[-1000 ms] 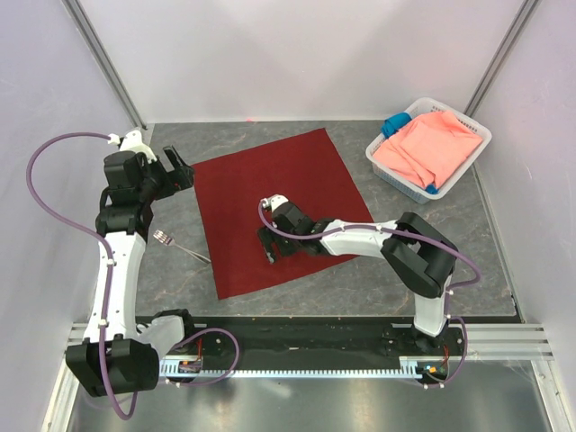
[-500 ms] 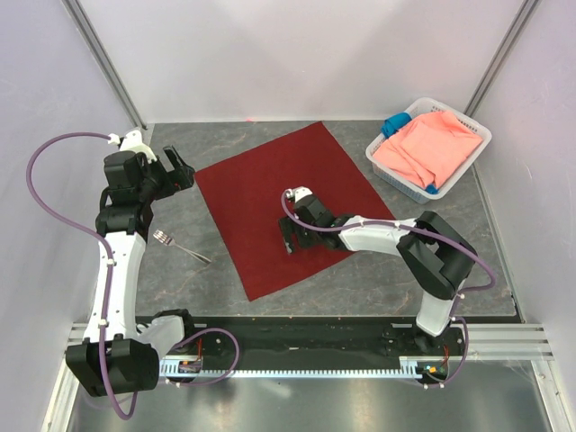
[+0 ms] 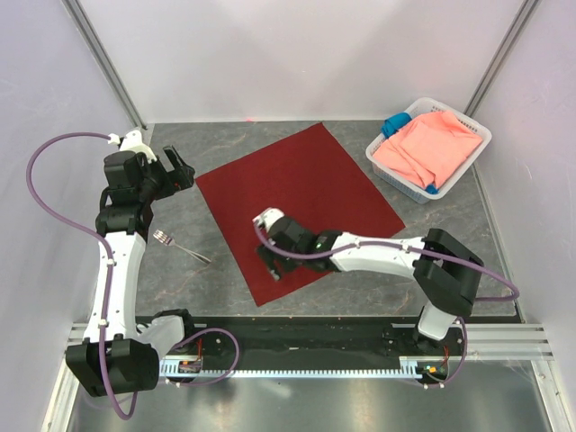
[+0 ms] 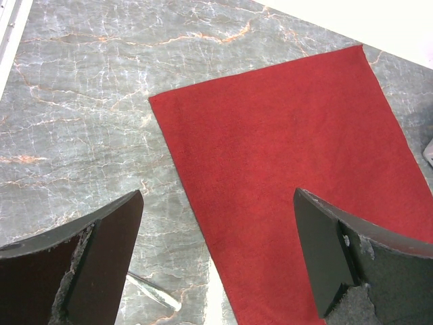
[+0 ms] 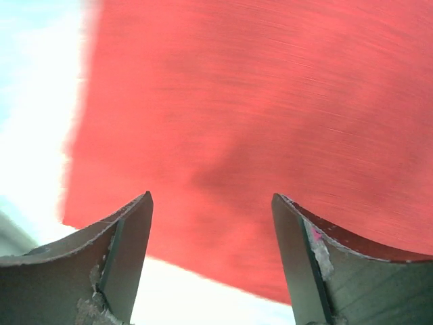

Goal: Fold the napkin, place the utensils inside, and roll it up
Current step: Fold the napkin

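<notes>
The dark red napkin (image 3: pixel 301 189) lies flat and unfolded as a tilted square on the marbled table (image 3: pixel 180 279). My right gripper (image 3: pixel 271 267) hangs low over the cloth's near corner with its jaws open and nothing between them. In the right wrist view, the right gripper (image 5: pixel 211 198) shows blurred red napkin (image 5: pixel 257 101) and its edge between the fingers. My left gripper (image 3: pixel 180 166) is open and raised beside the napkin's left corner. The left wrist view has the left gripper (image 4: pixel 218 193) above the napkin (image 4: pixel 291 149) edge. A silvery utensil (image 3: pixel 180 245), a fork, lies left of the cloth; its handle tip (image 4: pixel 152 292) shows.
A white basket (image 3: pixel 481 137) at the back right holds a salmon-pink cloth (image 3: pixel 427 148) and a small blue cloth (image 3: pixel 394 123). Pale walls enclose the table on three sides. The black rail with both arm bases runs along the near edge.
The napkin slid right, dragged under the right gripper. The right gripper then swung back left and nearer, over the cloth's near corner. The left arm has not moved.
</notes>
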Controlling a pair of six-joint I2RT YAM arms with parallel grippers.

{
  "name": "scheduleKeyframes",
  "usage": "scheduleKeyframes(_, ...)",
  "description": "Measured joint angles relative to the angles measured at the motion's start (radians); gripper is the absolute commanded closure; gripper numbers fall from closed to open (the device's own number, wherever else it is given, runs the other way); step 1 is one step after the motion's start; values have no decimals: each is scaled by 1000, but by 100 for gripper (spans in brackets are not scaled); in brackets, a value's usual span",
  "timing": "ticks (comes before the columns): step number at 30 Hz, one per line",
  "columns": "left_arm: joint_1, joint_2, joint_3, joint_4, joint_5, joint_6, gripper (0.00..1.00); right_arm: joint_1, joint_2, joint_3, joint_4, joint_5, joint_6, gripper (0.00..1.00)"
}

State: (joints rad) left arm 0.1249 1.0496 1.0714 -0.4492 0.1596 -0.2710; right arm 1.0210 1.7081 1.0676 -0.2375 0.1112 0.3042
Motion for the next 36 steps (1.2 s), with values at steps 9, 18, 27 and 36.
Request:
scheduleKeyframes(9, 0, 0, 0, 1, 0, 0, 0, 268, 69, 134, -30, 54, -32, 39)
scheduleKeyframes(18, 0, 0, 0, 2, 1, 0, 0, 351, 150, 167, -89, 117, -49, 44)
scheduleKeyframes(27, 0, 0, 0, 2, 5, 0, 0, 381, 201, 215, -116, 152, -69, 48)
scheduleKeyframes(36, 0, 0, 0, 2, 7, 0, 0, 384, 227, 232, -135, 152, -76, 55)
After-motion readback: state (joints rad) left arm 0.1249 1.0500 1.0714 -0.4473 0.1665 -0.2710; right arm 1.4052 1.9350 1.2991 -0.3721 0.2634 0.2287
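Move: The right hand is low over the near part of the spread napkin; the napkin's near corner lies about 10 cm back, 8 cm to its left and 4 cm below. The fork is some 6 cm ahead and 28 cm to its left, the napkin's left corner roughly 26 cm ahead and 25 cm left. From the left hand, the near corner is around 23 cm back, 19 cm right and 25 cm below. Right hand swings back about 11 cm and left 8 to the napkin's near corner, sinking late, fingers half closing. ##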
